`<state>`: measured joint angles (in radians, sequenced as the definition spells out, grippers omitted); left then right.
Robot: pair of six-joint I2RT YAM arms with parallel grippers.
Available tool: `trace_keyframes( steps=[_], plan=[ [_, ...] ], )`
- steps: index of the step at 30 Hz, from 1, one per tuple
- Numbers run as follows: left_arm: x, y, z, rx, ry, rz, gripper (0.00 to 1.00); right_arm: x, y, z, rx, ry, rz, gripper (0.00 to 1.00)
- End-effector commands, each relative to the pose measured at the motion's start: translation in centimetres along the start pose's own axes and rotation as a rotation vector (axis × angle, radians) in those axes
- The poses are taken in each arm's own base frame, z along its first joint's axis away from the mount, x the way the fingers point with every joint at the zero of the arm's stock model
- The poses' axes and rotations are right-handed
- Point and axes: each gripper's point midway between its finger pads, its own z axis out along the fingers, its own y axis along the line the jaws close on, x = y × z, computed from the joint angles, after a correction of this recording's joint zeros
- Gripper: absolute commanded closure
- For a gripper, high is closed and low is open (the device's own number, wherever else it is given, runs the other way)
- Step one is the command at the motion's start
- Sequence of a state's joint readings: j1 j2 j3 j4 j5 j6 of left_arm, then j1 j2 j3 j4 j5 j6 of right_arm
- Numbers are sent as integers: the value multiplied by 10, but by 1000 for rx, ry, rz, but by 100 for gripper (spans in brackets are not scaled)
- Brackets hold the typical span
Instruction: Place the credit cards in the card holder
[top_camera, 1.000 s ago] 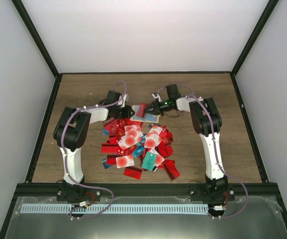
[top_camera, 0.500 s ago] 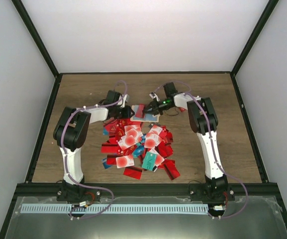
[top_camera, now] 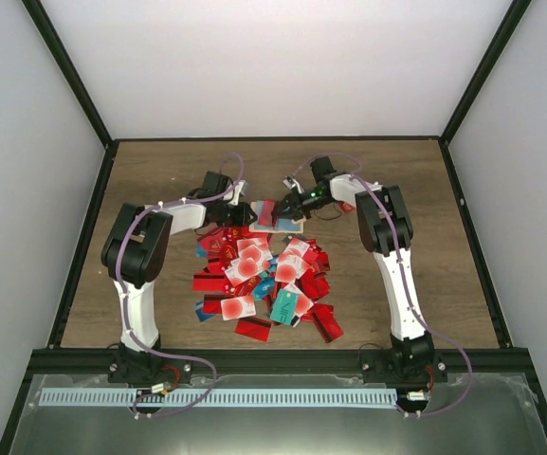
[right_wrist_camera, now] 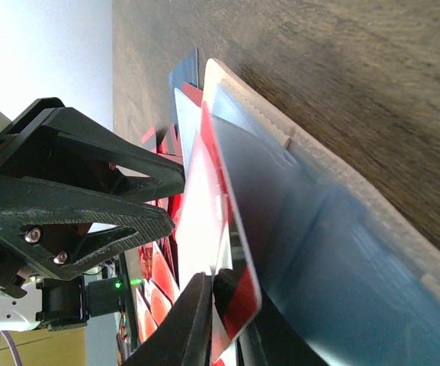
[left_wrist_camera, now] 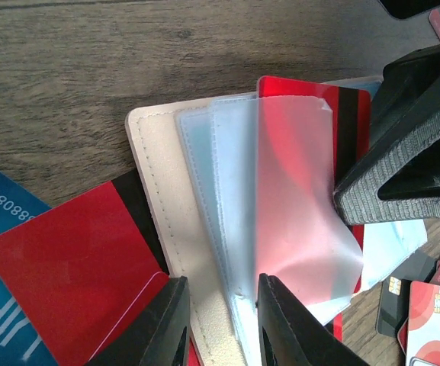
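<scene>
The card holder lies open on the table beyond the card pile, with a beige cover and clear sleeves fanned out. My left gripper is part open at the holder's near edge, cover and sleeves between its jaws. A red credit card sits partly inside a frosted sleeve. My right gripper is starting to open at that card's outer end, and its fingers show at the right of the left wrist view. From above, the left gripper and right gripper meet at the holder.
Several loose cards, mostly red, lie heaped just in front of the holder. A red card and a blue one lie beside the holder's cover. The left gripper's black fingers stand close beside the card in the sleeve.
My right arm has turned a little, with the red card staying in place at the holder. The left gripper has stayed on the holder.
</scene>
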<state>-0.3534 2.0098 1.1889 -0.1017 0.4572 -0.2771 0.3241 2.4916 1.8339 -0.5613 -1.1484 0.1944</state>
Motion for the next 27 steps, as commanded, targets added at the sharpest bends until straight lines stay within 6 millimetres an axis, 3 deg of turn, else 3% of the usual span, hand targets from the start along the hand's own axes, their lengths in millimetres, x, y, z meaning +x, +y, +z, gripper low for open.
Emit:
trace_keyframes(
  steps=[1,6,9,15,22,27],
  plan=[
    [-4,-8,5,25,6,22,73,3,-1,19,-8,37,3,83],
    [-7,1,3,-31,-14,-2,74,1,2,12,61,9,-12,75],
    [-9,6,1,-54,-28,-14,74,-5,8,2,132,-24,-37,65],
    [-13,7,1,-55,-43,-23,76,-13,3,-10,247,-66,-47,53],
    [-14,9,2,-63,-38,-19,75,-19,-5,-18,338,-98,-42,44],
    [-13,10,3,-67,-36,-20,76,-25,2,-25,361,-133,-56,38]
  ],
)
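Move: The red card, partly inside the holder's clear sleeve, has its middle about 2 cm left of the right hand and 1 cm lower, level fore and aft. The card holder's middle lies under that hand, about 2 cm down and 1 cm back. The card pile's middle is about 17 cm back and 2 cm left of the right hand. From the left hand the red card is some 5 cm right, 3 cm ahead and slightly lower. Open the right gripper from nearly shut to more than half, releasing the pinch on the red card's edge, then ease that hand about 2 cm forward and some 1.5 cm up, rolling it roughly 15 degrees, with the sleeve and card still between the parted fingers. Let the left gripper, slightly open, drift about 1 cm forward and left by the holder's near left corner. ##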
